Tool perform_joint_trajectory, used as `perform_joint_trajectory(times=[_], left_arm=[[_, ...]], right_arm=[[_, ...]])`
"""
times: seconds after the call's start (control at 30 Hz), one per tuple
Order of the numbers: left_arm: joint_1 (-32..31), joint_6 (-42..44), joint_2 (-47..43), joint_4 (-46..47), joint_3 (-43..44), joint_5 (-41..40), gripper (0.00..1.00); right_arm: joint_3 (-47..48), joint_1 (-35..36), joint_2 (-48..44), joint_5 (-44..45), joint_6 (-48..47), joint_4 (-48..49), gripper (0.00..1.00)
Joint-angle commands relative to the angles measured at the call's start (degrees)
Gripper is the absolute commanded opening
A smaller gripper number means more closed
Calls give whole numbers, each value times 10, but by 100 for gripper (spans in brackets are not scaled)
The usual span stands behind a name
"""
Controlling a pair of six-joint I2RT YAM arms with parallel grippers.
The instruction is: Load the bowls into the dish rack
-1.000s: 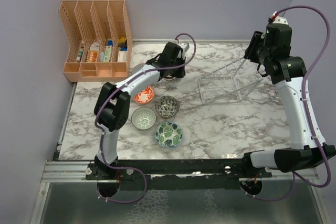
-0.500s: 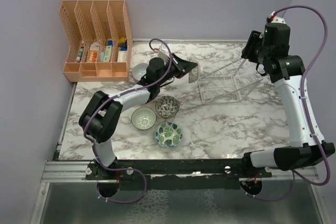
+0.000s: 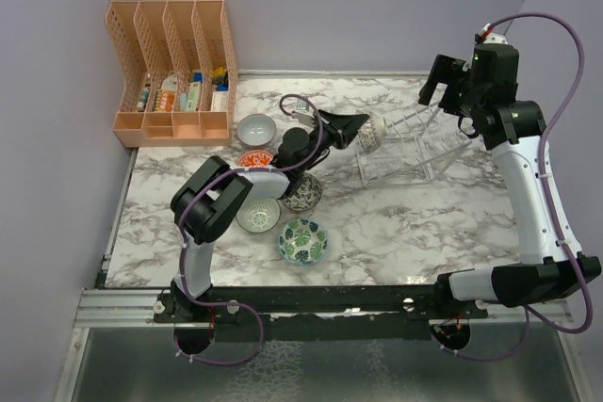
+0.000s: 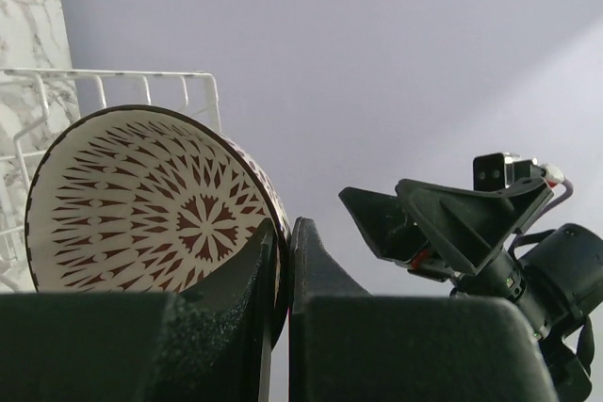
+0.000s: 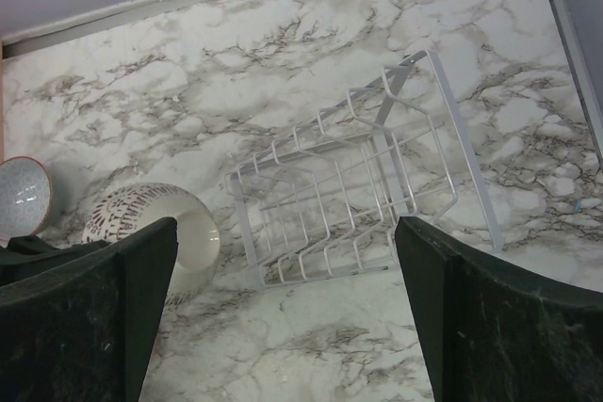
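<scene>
My left gripper is shut on the rim of the white lattice bowl, holding it on edge right at the left end of the dish rack. In the left wrist view both fingers pinch that bowl, with rack wires behind it. My right gripper hangs open above the rack's far right; from its wrist camera the rack and the lattice bowl lie below. On the table sit grey, orange-red, dark speckled, pale green-grey and leaf-print bowls.
An orange file organiser with small items stands at the back left corner. Purple walls close the back and both sides. My left arm stretches over the orange-red and speckled bowls, hiding part of each.
My left arm has swung right, bringing the lattice bowl up from between the grey bowl and the rack to the rack's left end. The right gripper has opened and shifted slightly.
</scene>
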Motion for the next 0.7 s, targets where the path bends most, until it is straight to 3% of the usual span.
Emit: perform_joint_trajectory(times=[0.0, 0.67], left_arm=[[-9, -62, 30, 89, 12, -45, 0], [-36, -105, 113, 52, 64, -67, 0]], right_arm=[[4, -4, -15, 0, -2, 3, 100], [3, -4, -18, 1, -10, 0, 100]])
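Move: My left hand already holds the brown-patterned bowl on edge by its rim. The dish rack's middle lies about 16 cm to this hand's right, level with it fore and aft, and some 16 cm below. The black-patterned bowl stands about 11 cm left and 8 cm back, the red bowl about 23 cm left, 1 cm back, both some 20 cm down. From my right hand the rack's middle is about 9 cm left, 1 cm ahead and 22 cm below. I lower the upright bowl towards the left end of the rack with my left hand, about 5 cm mostly straight down at first. Then I stop sinking and ease on to the right and a little forward, some 3 cm right in all, while the wrist tips about 10 degrees nose-down and my fingers keep their pinch on the rim. ##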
